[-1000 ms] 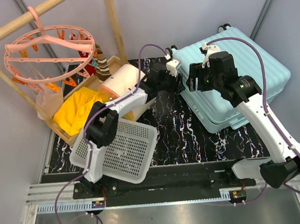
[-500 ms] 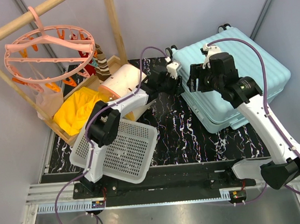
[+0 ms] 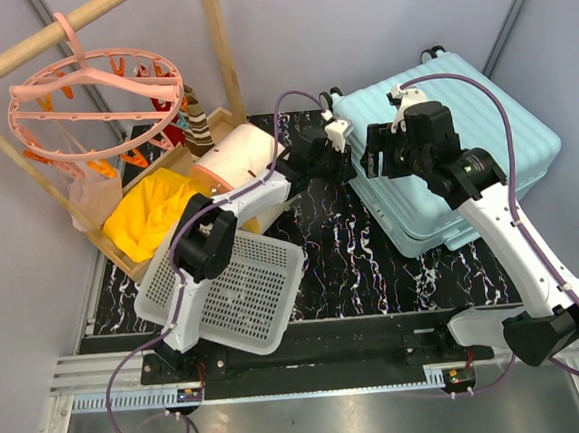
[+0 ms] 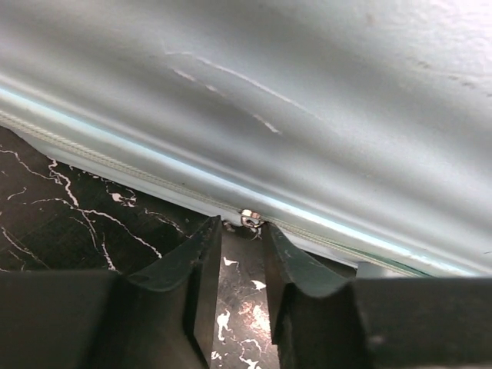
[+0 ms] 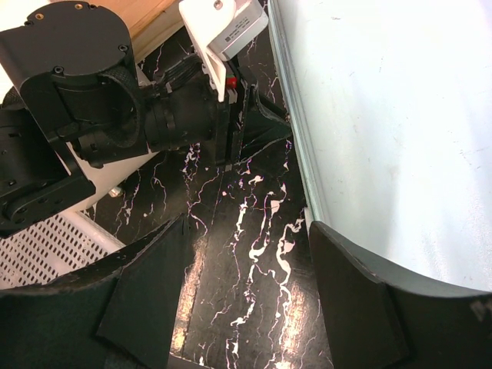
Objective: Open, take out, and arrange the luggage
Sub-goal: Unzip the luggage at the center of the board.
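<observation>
The luggage (image 3: pixel 464 143) is a pale mint-blue hard-shell suitcase lying flat and zipped shut at the back right. My left gripper (image 3: pixel 351 166) reaches to its left side. In the left wrist view its jaws (image 4: pixel 242 231) stand a narrow gap apart, with the metal zip pull (image 4: pixel 250 220) right at their tips on the zipper seam of the luggage (image 4: pixel 307 92). My right gripper (image 3: pixel 376 165) hovers open just beside the same edge. In the right wrist view, it (image 5: pixel 246 234) has bare table between its fingers, the luggage (image 5: pixel 400 115) at its right and the left gripper (image 5: pixel 265 127) ahead.
A white perforated basket (image 3: pixel 235 286) lies front left. Behind it a cream-and-orange drawer box (image 3: pixel 235 161) rests by a yellow cloth (image 3: pixel 154 212). A pink round peg hanger (image 3: pixel 95 96) hangs from a wooden rack (image 3: pixel 221 51). The table (image 3: pixel 343 262) is black marble.
The left gripper's jaws have narrowed around the zip pull, and the left arm has shifted slightly. The right arm has not moved.
</observation>
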Available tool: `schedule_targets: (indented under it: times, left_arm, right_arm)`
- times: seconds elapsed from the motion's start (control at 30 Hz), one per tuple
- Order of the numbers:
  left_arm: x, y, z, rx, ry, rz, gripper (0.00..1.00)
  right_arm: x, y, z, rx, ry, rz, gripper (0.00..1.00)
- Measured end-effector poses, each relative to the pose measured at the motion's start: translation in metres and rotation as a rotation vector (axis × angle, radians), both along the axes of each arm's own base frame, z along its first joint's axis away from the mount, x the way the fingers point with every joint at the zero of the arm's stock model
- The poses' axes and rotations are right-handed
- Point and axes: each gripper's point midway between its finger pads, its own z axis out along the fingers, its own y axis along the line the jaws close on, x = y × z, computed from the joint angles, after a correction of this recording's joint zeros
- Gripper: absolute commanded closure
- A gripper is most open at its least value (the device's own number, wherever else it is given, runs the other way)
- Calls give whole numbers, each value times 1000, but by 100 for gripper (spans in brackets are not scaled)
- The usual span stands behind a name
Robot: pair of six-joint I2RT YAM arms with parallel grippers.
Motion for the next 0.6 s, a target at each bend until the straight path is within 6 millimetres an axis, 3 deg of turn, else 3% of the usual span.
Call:
schedule_targets:
  times: [0.2,0.6]
  left_arm:
    - [-1,-2,1,-9,17,18,100]
    - [10,10,4,36,35,113,100]
  right_arm:
    - [0,0,-1,1,1,-2,27]
    - [-2,-2,-6,4,10,-12,27]
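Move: The zipper pull on the luggage's left edge sits between the left hand's open fingertips, about 1 cm to the right of the hand point and level with it. The luggage's middle is some 21 cm to the right and 5 cm ahead; the white drum stands roughly 21 cm to the left and 3 cm ahead. From the right hand, the pull lies about 11 cm ahead, 10 cm left and 18 cm down. The left fingers close on the zipper pull, then draw it about 1.5 cm forward-left along the luggage's seam. ##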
